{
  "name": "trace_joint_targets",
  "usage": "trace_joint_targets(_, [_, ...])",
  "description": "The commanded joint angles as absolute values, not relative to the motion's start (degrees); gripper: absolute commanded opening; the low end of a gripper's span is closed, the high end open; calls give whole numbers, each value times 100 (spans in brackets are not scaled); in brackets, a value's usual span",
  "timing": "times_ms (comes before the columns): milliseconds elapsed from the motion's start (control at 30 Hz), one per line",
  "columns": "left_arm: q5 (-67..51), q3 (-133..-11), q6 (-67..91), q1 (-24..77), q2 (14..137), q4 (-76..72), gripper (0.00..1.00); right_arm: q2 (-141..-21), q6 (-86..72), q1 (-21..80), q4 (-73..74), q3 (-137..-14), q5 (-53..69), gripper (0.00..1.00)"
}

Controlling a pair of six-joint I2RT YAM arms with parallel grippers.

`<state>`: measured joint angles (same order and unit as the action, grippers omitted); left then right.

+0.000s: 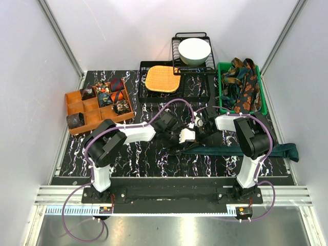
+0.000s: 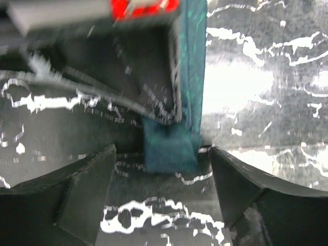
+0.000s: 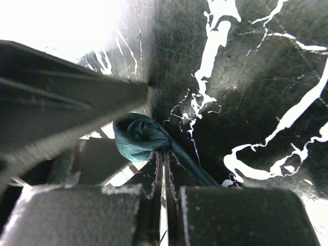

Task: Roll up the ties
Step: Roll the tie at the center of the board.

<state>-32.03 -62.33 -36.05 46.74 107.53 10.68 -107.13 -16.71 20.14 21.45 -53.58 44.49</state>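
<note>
A plain dark teal tie point(image 1: 241, 149) lies stretched along the marble table from the centre to the right edge. Both grippers meet at its left end. My right gripper point(image 3: 163, 154) is shut, its tips pinching a small twisted coil point(image 3: 138, 136) of that tie, and the strip trails off to the lower right. My left gripper point(image 2: 162, 166) stands open, and the tie's end point(image 2: 171, 151) lies just ahead between its fingertips without touching them. In the top view the left gripper point(image 1: 182, 137) and the right gripper point(image 1: 197, 129) sit close together.
A green bin point(image 1: 264, 97) at the back right holds patterned ties point(image 1: 245, 87). An orange divided tray point(image 1: 77, 123) at the left holds several rolled ties point(image 1: 110, 95). Behind are a black tray point(image 1: 200, 89) with an orange mat point(image 1: 163, 78) and a wire rack with a white bowl point(image 1: 193, 50).
</note>
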Motion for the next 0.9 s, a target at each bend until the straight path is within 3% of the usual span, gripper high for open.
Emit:
trace_joint_targets(0, [-2936,-6310,-3595,4790,11021,976,76,-10793,-1459,2039,2285,-5370,4043,0])
trace_joint_targets(100, [-2857,-6363,-3630,4834,11100,975,69,-10732,-1468,2039,2294,-5370,4122,0])
trace_joint_targets(267, [-2690,-6346,-3831,4860,11162,1212,43,-10626,-1494,2048,2276,-5353,4350,0])
trace_joint_targets(567, [-2382,-6082,-4096,4860,10863,1625,9,-10468,-1529,2039,2434,-5457,4597,0])
trace_joint_targets(667, [-2329,-6064,-4131,4852,10854,1696,4,-10372,-1363,1978,2688,-5633,4588,11])
trace_joint_targets(800, [-2268,-6135,-4148,4860,10960,1793,0,-10108,-1091,1679,3189,-5914,4597,34])
trace_joint_targets(867, [-2268,-6152,-4166,4860,10977,1802,0,-10029,-872,1381,3506,-6038,4562,38])
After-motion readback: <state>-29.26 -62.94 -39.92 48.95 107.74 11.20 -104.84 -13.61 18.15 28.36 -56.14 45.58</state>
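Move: Just over the board, the rolled end of the tie sits between the left hand's open fingers, about 1 cm to their right and roughly level with them. From the right hand it lies some 2 cm left and 1 cm back, at about its height. The unrolled tie strip runs rightward, its middle about 24 cm right of the left hand and 1 cm back. The green bin stands some 24 cm ahead and 20 cm right of the right hand. Edging about 1 cm right over the rolled end, the left hand closes from wide open and pinches the roll across its width, easing back slightly while staying low. The right hand, still shut on the tie beside the roll, waits for this, then opens about a third and lifts off some 2 cm, drawing about 1 cm right. ##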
